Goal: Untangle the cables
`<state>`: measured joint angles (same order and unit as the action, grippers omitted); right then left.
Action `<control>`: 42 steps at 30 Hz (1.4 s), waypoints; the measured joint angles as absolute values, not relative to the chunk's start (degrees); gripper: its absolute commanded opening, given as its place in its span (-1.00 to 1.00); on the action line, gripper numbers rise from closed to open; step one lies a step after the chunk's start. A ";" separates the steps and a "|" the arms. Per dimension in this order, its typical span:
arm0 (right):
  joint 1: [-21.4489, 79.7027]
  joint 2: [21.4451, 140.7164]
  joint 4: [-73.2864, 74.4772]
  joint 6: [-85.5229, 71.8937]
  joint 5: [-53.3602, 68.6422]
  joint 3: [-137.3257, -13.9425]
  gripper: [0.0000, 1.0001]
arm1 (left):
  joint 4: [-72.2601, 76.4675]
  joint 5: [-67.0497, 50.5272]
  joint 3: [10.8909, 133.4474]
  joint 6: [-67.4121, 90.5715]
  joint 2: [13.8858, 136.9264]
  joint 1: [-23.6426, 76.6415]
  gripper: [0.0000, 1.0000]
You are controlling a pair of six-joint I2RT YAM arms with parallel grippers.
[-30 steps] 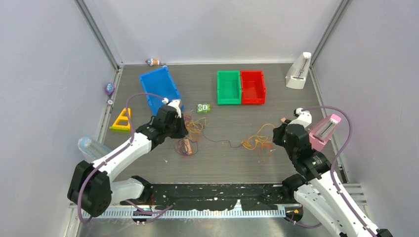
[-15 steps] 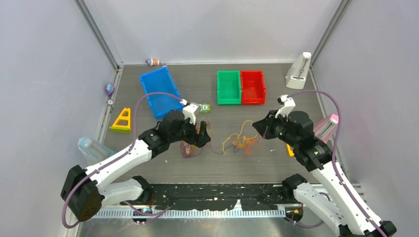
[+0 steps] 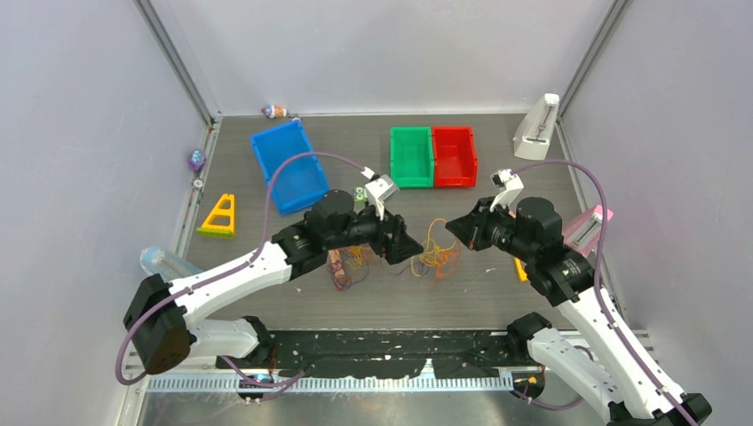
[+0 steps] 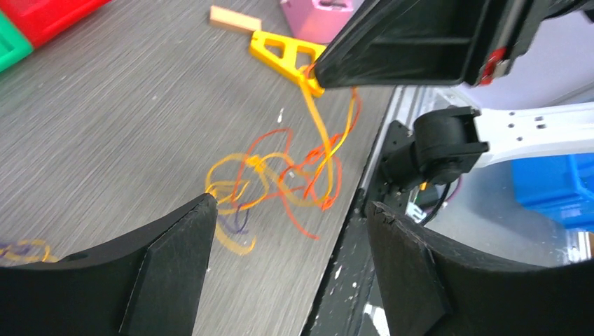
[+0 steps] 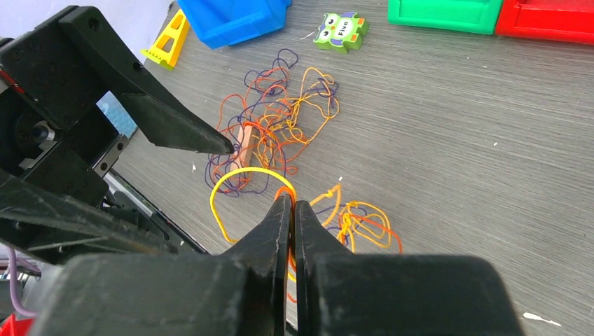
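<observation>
The cables lie in two bunches of thin orange, yellow, red and purple strands: a bigger tangle (image 5: 273,119) round a small wooden block (image 5: 245,143), and a smaller bunch (image 3: 433,257) mid-table. My right gripper (image 5: 292,199) is shut on yellow and orange strands, which loop out from its tips; it hangs above the smaller bunch (image 5: 364,227). My left gripper (image 4: 291,210) stands open and empty just left of that bunch (image 4: 280,175), between the two tangles. From above, the left gripper (image 3: 408,247) and right gripper (image 3: 451,226) face each other closely.
At the back are a blue bin (image 3: 289,167), a green bin (image 3: 411,157) and a red bin (image 3: 454,156). A green owl block (image 5: 340,31) lies behind the tangle. A yellow triangle (image 3: 219,216) and a bottle (image 3: 164,264) sit left, a pink device (image 3: 586,229) right.
My left gripper has opened, let go of the left tangle and swung right to the table's middle. My right gripper has moved left, dragging the smaller bunch with it.
</observation>
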<state>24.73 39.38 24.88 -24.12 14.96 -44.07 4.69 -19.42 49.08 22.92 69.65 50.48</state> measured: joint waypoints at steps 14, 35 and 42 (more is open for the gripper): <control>24.80 38.39 24.16 -24.53 14.76 -41.71 0.77 | 6.02 -19.33 57.12 26.30 80.99 52.49 -1.00; 27.16 31.92 -3.92 -22.35 25.12 -18.35 0.90 | -17.26 -18.33 80.71 17.21 74.94 52.10 -1.00; 28.80 35.68 -12.36 -21.47 26.89 -18.76 0.96 | -21.63 -18.70 82.00 17.17 75.24 52.10 -1.00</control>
<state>28.80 35.68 -12.36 -21.47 26.89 -18.76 -21.63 -18.70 82.00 17.17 75.24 52.10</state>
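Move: The yellow-orange cable strand hanging from the shut right fingers is about 5 cm to the left gripper's right and 1 cm ahead, level with it; from the right gripper, this strand is some 3 cm left, 1 cm back and 2 cm below. From the left gripper, the small loose cluster is about 7 cm right, 1 cm ahead and 20 cm down; the big tangle is roughly 11 cm left, 1 cm ahead and 22 cm down. Slide the open left gripper about 4 cm right to the strand beside the right fingertips, pinch it shut there, then lift it steeply, some 14 cm. As the left closes, open the right fingers wide to let go, sink and draw back a little from the grip, then swing left and slightly up, tilting the fingertips up, to bring them open around the hanging orange and yellow loops. ##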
